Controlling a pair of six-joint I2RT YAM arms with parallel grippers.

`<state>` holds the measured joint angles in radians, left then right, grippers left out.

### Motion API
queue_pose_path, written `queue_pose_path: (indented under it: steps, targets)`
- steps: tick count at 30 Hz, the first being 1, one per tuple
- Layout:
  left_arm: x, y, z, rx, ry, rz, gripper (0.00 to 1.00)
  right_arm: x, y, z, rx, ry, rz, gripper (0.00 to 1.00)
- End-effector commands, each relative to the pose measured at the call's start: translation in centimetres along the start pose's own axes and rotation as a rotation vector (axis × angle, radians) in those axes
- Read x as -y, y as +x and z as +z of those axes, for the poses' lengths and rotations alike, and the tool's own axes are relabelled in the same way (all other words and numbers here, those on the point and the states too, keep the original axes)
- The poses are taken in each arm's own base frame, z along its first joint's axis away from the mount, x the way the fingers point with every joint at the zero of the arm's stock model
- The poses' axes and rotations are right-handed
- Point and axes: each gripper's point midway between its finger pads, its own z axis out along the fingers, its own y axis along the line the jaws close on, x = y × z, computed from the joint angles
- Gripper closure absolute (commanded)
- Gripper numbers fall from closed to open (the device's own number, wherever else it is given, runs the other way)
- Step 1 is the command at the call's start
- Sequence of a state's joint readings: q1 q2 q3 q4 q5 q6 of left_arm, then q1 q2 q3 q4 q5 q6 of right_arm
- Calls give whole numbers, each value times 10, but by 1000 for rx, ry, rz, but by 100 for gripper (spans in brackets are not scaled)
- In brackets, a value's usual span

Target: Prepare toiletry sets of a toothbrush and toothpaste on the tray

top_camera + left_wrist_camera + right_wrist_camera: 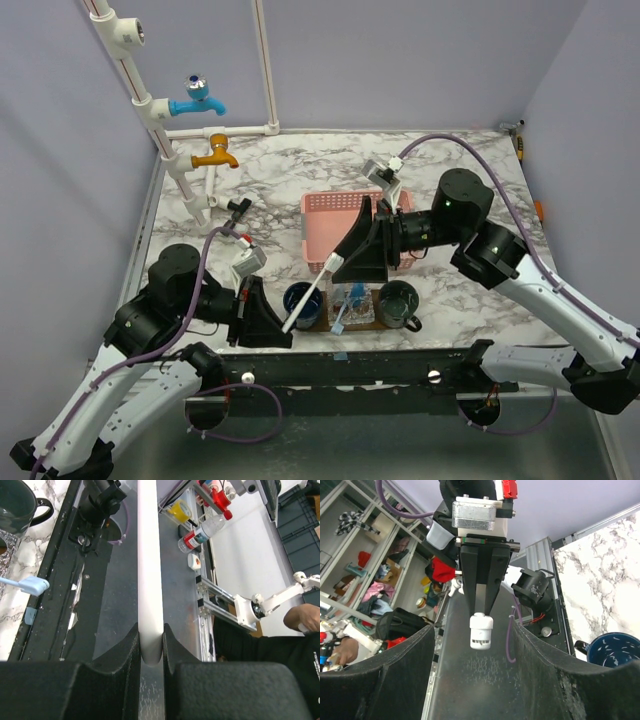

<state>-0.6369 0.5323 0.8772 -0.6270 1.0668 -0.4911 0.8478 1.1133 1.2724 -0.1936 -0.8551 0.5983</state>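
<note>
My left gripper [283, 326] is shut on the lower end of a white toothbrush [308, 296], which slants up and right past a blue mug [299, 300]. In the left wrist view the handle [149, 570] runs straight up from between the closed jaws [151, 635]. My right gripper [358, 272] is open and empty, above the dark wood tray [325, 318], facing the left gripper. The toothbrush head [481, 630] shows end-on between its spread jaws [472, 647]. A light-blue toothbrush [345, 312] leans in a clear glass on the tray; its head shows in the left wrist view [31, 585]. I see no red-capped toothpaste tube.
A dark green mug [399, 304] stands at the tray's right end and also shows in the left wrist view [15, 505]. A pink slotted basket [330, 225] sits behind the tray, partly under the right arm. Taps and white pipes [195, 130] stand at the back left.
</note>
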Motion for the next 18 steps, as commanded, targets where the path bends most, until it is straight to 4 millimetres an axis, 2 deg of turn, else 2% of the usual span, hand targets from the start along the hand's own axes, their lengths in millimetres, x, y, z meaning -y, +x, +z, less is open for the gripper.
queue_pose_path:
  steps: [1,11,18]
  targets:
    - [5,8,-4,-45,16,29,100,-8,-1,3,-26,-54,4,36]
    - [4,11,-4,-56,25,28,100,-1,4,7,-58,-53,26,51]
    - [3,11,-3,-57,23,27,100,2,8,9,-69,-59,36,71]
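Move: The white toothbrush's head sits just beyond the right fingertips, about 3 cm to the left of that hand point and level with it. From the right hand, the blue mug is roughly 8 cm ahead, 5 cm left and 25 cm below; the tray lies 8 cm ahead and 5 cm right, 27 cm below. From the left hand, which holds the handle, the head is about 8 cm ahead, 7 cm right and 6 cm up. Right fingers close about halfway around the toothbrush head, sinking 1.5 cm, as the left hand lowers the held handle slightly. ##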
